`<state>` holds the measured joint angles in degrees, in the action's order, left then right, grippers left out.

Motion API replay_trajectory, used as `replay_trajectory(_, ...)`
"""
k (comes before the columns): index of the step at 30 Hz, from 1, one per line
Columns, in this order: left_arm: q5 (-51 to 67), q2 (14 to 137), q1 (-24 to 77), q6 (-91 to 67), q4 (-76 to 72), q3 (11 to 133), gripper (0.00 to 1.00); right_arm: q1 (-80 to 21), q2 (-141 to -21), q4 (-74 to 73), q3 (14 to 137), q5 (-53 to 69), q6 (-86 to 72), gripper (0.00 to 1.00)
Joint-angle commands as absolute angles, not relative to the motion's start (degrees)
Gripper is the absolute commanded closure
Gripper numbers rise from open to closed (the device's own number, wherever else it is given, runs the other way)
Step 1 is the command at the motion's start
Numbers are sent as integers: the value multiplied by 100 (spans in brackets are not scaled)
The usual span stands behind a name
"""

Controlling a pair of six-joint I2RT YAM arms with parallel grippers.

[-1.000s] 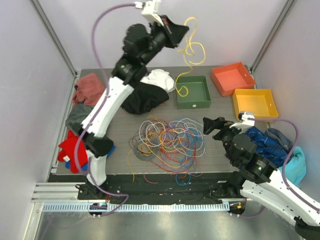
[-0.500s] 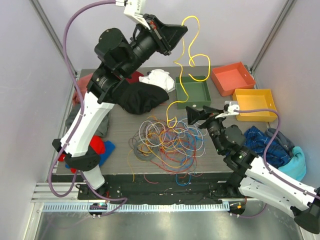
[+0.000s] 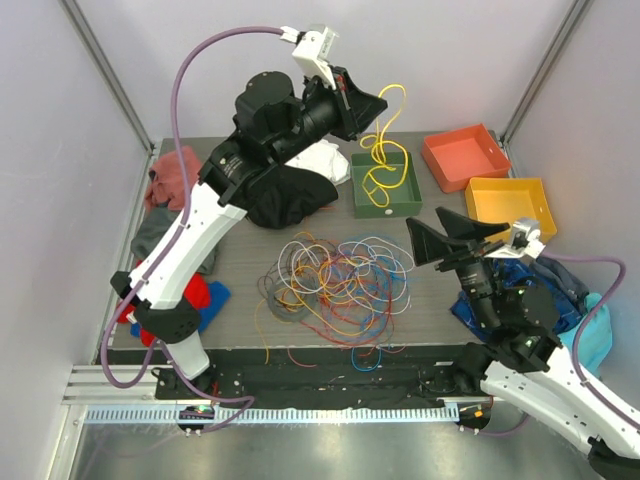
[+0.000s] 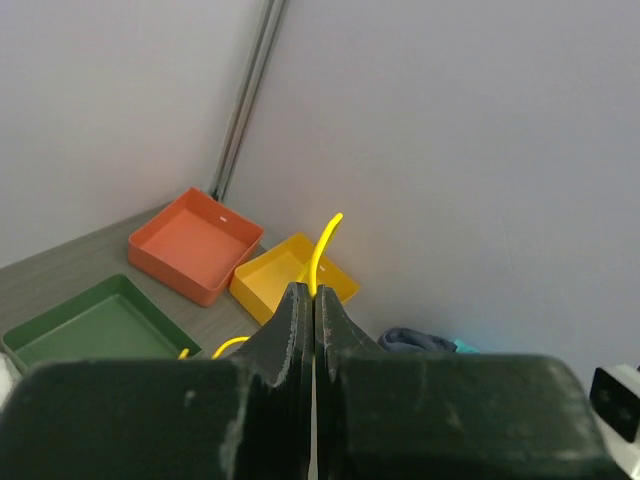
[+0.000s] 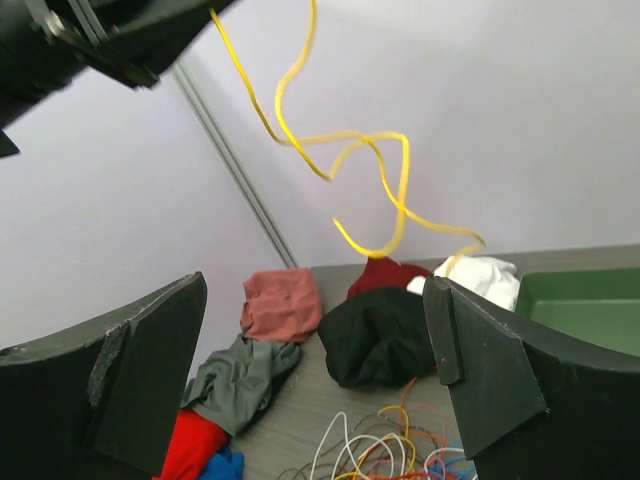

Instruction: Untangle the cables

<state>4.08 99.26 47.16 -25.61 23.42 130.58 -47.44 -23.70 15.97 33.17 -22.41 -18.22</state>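
Note:
A tangle of thin cables (image 3: 335, 280) in white, orange, red, blue and grey lies on the table's middle; its top edge shows in the right wrist view (image 5: 400, 450). My left gripper (image 3: 383, 103) is raised high at the back, shut on one yellow cable (image 3: 385, 150). That cable curls down from the jaws, and its lower loops hang in or just over the green tray (image 3: 403, 205). In the left wrist view a bend of the cable sticks out past the shut left gripper (image 4: 313, 296). My right gripper (image 3: 428, 228) hovers right of the tangle, open and holding nothing (image 5: 315, 300). The yellow cable (image 5: 370, 140) hangs beyond it.
An orange tray (image 3: 463, 155) and a yellow tray (image 3: 508, 205) stand at the back right. Clothes lie around: black (image 3: 285, 195), white (image 3: 320, 155), dusty red (image 3: 178, 170), grey (image 3: 150, 235), red and blue (image 3: 205, 295) on the left, blue and teal (image 3: 560, 300) on the right.
The left gripper moved toward the front with the yellow cable, whose lower end left the tangle and now hangs at the green tray. The right arm rose.

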Motion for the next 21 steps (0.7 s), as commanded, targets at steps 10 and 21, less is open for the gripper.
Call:
replay_trajectory(10, 624, 9765, 5264, -2751, 2558, 12780, 100, -4737, -3313, 1915, 4245, -1863, -958, 0)
replay_trajectory(21, 703, 9712, 5598, -2848, 2558, 12569, 100, -4746, -4051, 2741, 4333, -1995, -773, 0)
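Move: The yellow cable hangs free from the shut left gripper. The middle of its loops lies about 11 cm ahead of the open right gripper, 8 cm to its left and 4 cm higher. From the left gripper, the right one is roughly 11 cm back, 9 cm to the right and 15 cm lower. The green box lies about 30 cm ahead of the right gripper and 36 cm below it, and the tangle some 15 cm to its left, 2 cm ahead and 37 cm down. Bring the left gripper back, right and down towards the right one, about 5 cm each way, turning some 10 degrees clockwise and keeping its pinch on the yellow cable. Meanwhile lift the wide-open right gripper nearly 4 cm, then ease it left and forward towards the hanging loops while sinking about 2 cm, rolling its left side down a little. ##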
